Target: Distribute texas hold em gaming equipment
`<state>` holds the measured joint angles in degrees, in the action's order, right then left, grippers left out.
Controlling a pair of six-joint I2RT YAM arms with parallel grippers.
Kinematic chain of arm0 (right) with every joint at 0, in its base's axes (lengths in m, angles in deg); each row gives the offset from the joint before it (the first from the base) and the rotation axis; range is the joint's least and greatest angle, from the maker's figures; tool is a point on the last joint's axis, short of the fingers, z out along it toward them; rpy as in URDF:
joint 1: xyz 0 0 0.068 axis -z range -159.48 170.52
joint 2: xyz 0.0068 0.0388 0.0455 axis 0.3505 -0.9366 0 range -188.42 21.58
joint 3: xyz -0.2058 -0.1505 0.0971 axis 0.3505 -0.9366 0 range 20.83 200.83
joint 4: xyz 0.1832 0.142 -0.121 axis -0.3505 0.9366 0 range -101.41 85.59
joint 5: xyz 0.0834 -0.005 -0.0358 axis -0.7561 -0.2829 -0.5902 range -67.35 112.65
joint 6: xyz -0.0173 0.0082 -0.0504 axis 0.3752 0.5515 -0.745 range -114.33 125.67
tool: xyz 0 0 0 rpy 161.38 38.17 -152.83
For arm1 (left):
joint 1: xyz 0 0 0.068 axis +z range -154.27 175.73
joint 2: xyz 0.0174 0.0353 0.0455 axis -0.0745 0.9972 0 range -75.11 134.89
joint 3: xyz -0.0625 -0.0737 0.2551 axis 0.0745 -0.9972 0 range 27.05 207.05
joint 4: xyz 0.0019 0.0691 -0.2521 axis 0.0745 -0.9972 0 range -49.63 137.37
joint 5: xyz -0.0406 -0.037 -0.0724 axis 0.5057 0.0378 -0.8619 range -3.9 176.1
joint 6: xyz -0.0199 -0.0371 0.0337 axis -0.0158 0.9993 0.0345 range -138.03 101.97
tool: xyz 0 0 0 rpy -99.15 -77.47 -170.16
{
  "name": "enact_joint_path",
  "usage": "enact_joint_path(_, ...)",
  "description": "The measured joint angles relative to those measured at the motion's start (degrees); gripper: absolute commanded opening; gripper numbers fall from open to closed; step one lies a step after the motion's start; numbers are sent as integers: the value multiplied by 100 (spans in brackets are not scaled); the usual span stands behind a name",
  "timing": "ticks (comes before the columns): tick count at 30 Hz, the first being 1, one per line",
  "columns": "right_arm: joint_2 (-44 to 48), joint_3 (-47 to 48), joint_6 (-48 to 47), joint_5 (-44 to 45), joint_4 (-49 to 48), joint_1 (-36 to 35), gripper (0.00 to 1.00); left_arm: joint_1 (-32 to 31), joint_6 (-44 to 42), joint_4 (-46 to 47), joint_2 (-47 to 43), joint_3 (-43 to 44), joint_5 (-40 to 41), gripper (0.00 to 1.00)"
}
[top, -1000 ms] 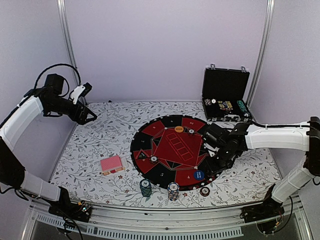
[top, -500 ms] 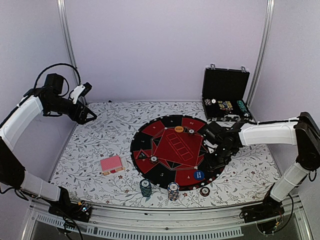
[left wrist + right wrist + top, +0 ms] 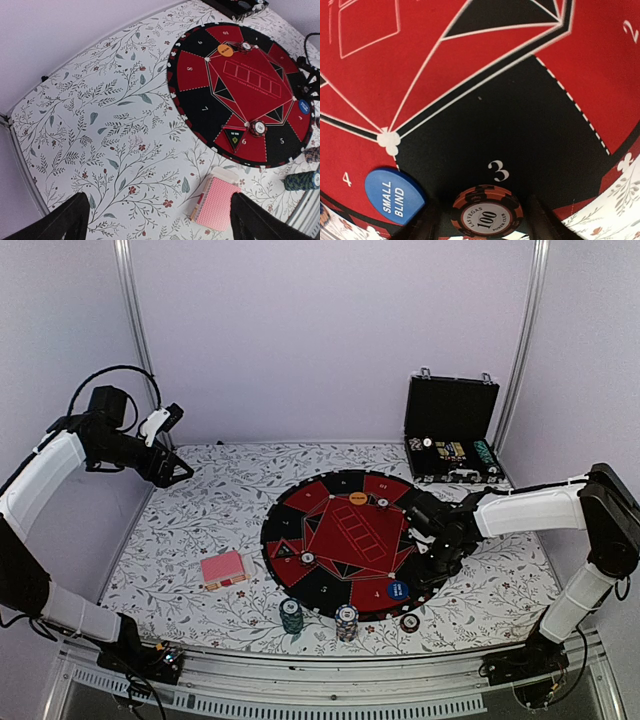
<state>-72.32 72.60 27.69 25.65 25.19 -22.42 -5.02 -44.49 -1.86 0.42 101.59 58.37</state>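
My right gripper point(image 3: 432, 563) hangs low over the right side of the round mat point(image 3: 330, 502), open. Between its fingers point(image 3: 428, 223) a brown-red 100 chip point(image 3: 487, 212) lies flat on the mat's black sector 3, with a gap on each side. Left of the chip lies the blue small-blind disc point(image 3: 395, 195). An orange disc point(image 3: 358, 498) and two single chips point(image 3: 382, 502) point(image 3: 308, 559) also lie on the mat. The pink-backed card deck point(image 3: 223, 569) rests left of the mat. My left gripper point(image 3: 182, 474) is open, high at the far left, holding nothing.
A green chip stack point(image 3: 291, 616), a blue-white stack point(image 3: 347, 621) and a single brown-red chip point(image 3: 410, 622) stand near the table's front edge. The black case point(image 3: 452, 435) stands open at the back right. A floral cloth point(image 3: 115, 130) covers the table.
The right arm has shifted slightly left over the mat and its jaws have widened, leaving the 100 chip on sector 3. The left arm has not moved.
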Motion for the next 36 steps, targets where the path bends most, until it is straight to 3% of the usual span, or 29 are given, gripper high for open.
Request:
enact_joint_path(7, 227, 120, 31, 166, 345, 9, 75, 0, -11, 0, 0, 0, 2, 100)
enact_joint_path(16, 940, 1506, 35, 402, 994, -122, 73, 0, -11, -2, 2, 0, 2, 100)
enact_joint_path(27, 680, 2446, -46, -37, 1370, -1836, 83, 0, -11, 0, 39, 0, 15, 100)
enact_joint_path(36, 83, 2485, -122, -557, 1373, -2549, 84, 0, -11, -9, 39, 0, 17, 100)
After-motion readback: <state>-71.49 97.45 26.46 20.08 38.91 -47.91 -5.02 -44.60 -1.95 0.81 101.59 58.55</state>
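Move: The stack of 10 chips stands some 15 cm to the right hand's left and 13 cm back, its middle about 2 cm higher. At table height, the small blind button is 5 cm left and 3 cm back; a lone orange chip 2 cm left and 10 cm back. The green stack stands 26 cm left and 12 cm back. From the left hand, the 10 stack lies about 30 cm right, 24 cm back and 22 cm below. Opening wider, the right hand leaves the 100 chip, rises about 16 cm, then swings left and back towards the 10 stack. ##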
